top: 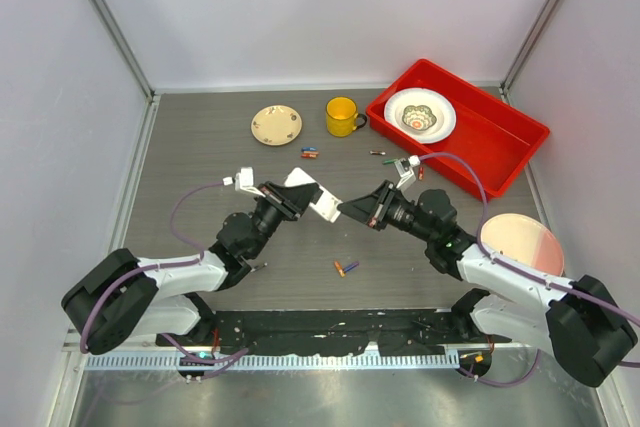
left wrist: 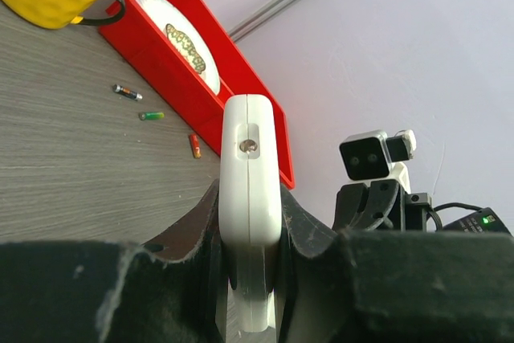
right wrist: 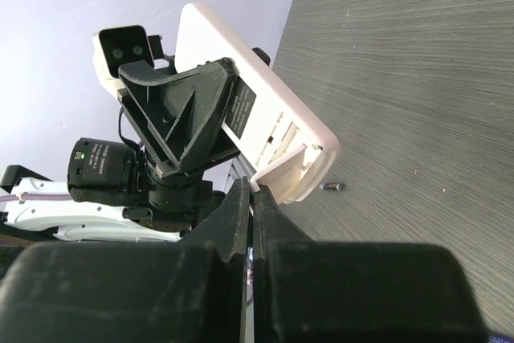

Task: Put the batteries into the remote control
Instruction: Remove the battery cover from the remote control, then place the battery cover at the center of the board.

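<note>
My left gripper point(top: 300, 197) is shut on the white remote control point(top: 322, 202) and holds it above the table's middle. In the left wrist view the remote control point(left wrist: 250, 166) stands edge-on between the fingers point(left wrist: 299, 222). In the right wrist view its back point(right wrist: 265, 110) faces me, with the thin battery cover point(right wrist: 283, 173) hinged outward. My right gripper point(right wrist: 255, 192) is shut on that cover's edge. Loose batteries lie on the table: a pair point(top: 310, 153) near the mug, three point(top: 380, 154) by the tray, two point(top: 346, 268) near the front.
A yellow mug point(top: 341, 115) and a small patterned plate point(top: 276, 125) stand at the back. The red tray point(top: 500, 142) at the back right holds a white bowl point(top: 420, 114). A pink plate point(top: 520, 244) lies at the right, beside my right arm.
</note>
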You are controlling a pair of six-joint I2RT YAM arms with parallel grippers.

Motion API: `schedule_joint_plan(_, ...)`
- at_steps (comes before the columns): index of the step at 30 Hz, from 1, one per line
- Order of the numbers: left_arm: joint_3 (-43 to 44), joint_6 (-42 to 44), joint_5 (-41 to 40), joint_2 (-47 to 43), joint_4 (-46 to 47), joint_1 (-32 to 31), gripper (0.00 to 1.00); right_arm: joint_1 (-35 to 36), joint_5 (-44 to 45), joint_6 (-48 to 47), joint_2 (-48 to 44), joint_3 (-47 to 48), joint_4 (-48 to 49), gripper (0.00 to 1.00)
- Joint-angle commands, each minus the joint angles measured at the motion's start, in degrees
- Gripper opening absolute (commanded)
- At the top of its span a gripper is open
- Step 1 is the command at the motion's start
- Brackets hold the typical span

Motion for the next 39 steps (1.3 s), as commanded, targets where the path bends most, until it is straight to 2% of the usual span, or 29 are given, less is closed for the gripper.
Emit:
schedule_joint_plan(1, -0.3, 0.9, -3.1, -1.8, 3.1, 1.3, 0.00, -1.7, -4.3, -1.0, -3.0, -0.9, 2.9, 0.01)
schedule_joint_plan(7, 0.4, 1.2, -7.2, -7.3, -10.6, 5.7, 0.00, -6.6, -6.1, -4.7, -12.8, -1.8, -4.0, 0.01)
schedule_joint_plan(11, 0.5, 1.1, -8.6, -11.8, -15.4, 8.0, 0.00, -8.7, -6.1, -5.1, -12.2, -2.3, -5.0, 0.01)
schedule_joint_plan(15, 0.4, 0.4, -6.5, -14.7, -17.6, 8.3, 0.00, -9.3, 4.8, -5.9, -8.4, -4.0, -3.2, 0.01)
schedule_joint_plan(17, -0.2, -0.8, -5.2, -15.8, -18.7, 8.3, 0.00, -9.6, 6.9, -6.4, -3.8, -3.8, 0.6, 0.01)
schedule_joint_plan(19, -1.8, -1.9, -4.0, -17.8, -18.7, 8.3, 0.00, -11.5, 3.5, -9.1, 1.4, -1.0, 0.3, 0.01)
schedule_joint_plan(20, -2.4, -3.2, -3.6, -18.7, -18.6, 8.3, 0.00, -12.2, 1.6, -9.9, 6.8, 2.0, 0.4, 0.01)
schedule_joint_plan(22, -4.0, -4.0, -3.1, -21.2, -18.9, 8.3, 0.00, -13.8, -2.5, -9.9, 11.2, 3.2, 4.3, 0.01)
schedule_joint_plan(31, -7.1, -4.9, -2.0, -30.6, -23.8, 8.3, 0.00, -17.3, -9.5, -7.7, 35.5, 10.8, 16.9, 0.01)
schedule_joint_plan(35, -8.4, -4.8, -2.9, -34.4, -25.0, 8.3, 0.00, -18.4, -12.1, -2.2, 42.2, 11.4, 24.8, 0.01)
schedule_joint_plan(39, -9.1, -4.9, -3.3, -34.9, -24.7, 8.3, 0.00, -19.0, -13.8, -0.1, 45.6, 10.6, 28.4, 0.01)
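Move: My right fingers hold the battery cover; the clear table it goes to lies about 13 cm ahead, 4 cm right and 20 cm below them. The blue battery lies 10 cm ahead and 8 cm right of them, on the table. The remote's middle is about 5 cm ahead, 6 cm left, level. From my left hand, gripping the remote, the cover is about 5 cm back and 6 cm right. I draw the hands apart to free the cover: my left hand carries the remote about 7 cm left and slightly forward, turning counter-clockwise, then eases back, while my right, fingers still shut on the cover, rises and backs off right about 4 cm each way. Then my right sweeps forward and down some 15 cm towards the clear table beside the blue battery, fingers tipping down. ##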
